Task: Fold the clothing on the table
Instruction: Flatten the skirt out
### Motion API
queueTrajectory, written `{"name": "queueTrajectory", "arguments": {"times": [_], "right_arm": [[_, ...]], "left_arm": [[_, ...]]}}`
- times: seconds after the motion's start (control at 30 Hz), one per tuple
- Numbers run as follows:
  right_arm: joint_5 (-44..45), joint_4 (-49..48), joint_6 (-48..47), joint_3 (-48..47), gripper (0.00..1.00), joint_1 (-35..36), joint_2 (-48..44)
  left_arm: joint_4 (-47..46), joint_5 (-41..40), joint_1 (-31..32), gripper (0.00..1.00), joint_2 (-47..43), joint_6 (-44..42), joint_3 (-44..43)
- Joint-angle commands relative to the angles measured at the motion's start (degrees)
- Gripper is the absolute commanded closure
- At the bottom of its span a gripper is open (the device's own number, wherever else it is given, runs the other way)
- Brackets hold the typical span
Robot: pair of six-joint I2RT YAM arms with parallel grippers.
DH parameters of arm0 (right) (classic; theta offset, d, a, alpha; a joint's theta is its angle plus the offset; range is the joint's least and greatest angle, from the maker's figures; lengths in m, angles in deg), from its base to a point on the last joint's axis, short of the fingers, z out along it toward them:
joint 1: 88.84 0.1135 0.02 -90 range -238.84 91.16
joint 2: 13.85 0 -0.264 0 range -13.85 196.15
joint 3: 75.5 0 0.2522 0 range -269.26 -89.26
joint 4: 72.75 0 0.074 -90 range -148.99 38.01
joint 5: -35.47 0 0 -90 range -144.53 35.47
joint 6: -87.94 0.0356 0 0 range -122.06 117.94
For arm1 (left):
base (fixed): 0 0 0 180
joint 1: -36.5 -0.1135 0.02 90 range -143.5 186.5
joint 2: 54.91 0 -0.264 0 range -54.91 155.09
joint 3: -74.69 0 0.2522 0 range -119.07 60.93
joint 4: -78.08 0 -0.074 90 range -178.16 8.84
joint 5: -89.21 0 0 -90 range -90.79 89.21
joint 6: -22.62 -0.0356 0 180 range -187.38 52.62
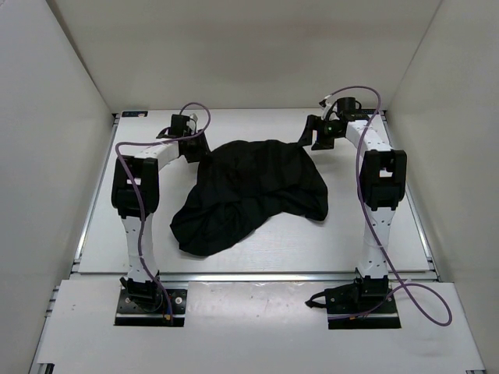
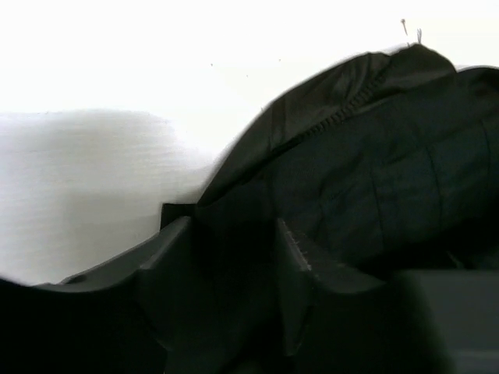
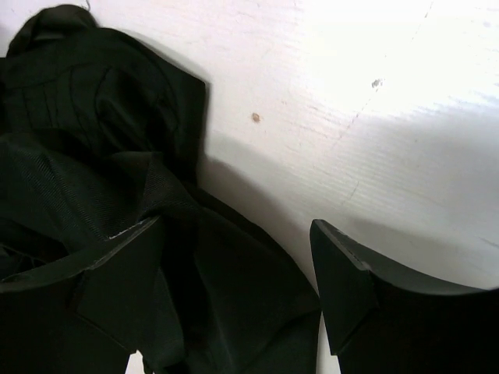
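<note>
The black clothing (image 1: 249, 195) lies bunched in a rumpled heap in the middle of the white table (image 1: 257, 253). My left gripper (image 1: 189, 146) is at the heap's far left edge. In the left wrist view its jaws (image 2: 234, 226) stand partly closed around a fold of the clothing (image 2: 390, 156); it is too dark to tell whether they press it. My right gripper (image 1: 316, 136) is at the far right edge. It is open (image 3: 238, 226), with a flap of the clothing (image 3: 93, 117) between its fingers. One finger is over cloth, the other over bare table (image 3: 351, 117).
White walls close in the table on the left, right and far sides. A silver rail (image 1: 257, 276) runs along the near edge, with the arm bases (image 1: 152, 300) (image 1: 362, 300) just in front of it. Purple cables (image 1: 362, 101) loop off both arms.
</note>
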Motion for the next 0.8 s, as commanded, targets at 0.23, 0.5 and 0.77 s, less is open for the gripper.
{"name": "queueTrajectory", "arguments": {"times": [0.23, 0.5, 0.77], "right_arm": [[-2.19, -1.19, 0.94, -1.67, 0.28, 0.39, -1.09], [-9.67, -1.99, -0.11, 10.44, 1.0, 5.48, -8.55], [-9.84, -3.38, -1.61, 33.97, 1.0, 13.13, -30.93]], "left_arm": [[-1.18, 1.14, 0.06, 1.0, 1.66, 1.99, -3.65], [-2.78, -1.59, 0.59, 1.0, -0.9, 3.23, -7.07], [-1.37, -2.38, 2.16, 1.0, -3.97, 2.52, -7.69]]}}
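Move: Right between the left hand's fingers, within 1 or 2 cm and about 2 cm below, lies the skirt's far left corner; its near left corner is some 27 cm back and 2 cm to the left. The skirt's far right corner is level with the right hand, about 3 cm to its left and 3 cm below; the near right corner lies roughly 23 cm back and 2 cm to the right. Sinking about 1.5 cm, the left hand finishes shutting on the far left corner, then carries it some 3 cm forward and about 4 cm up, still pinched. The right hand lingers, then shuts on the skirt's far right part as it sets off, sweeping about 13 cm back and 9 cm left over the skirt, speeding up and turning some 15 degrees counter-clockwise, dragging the cloth along. ##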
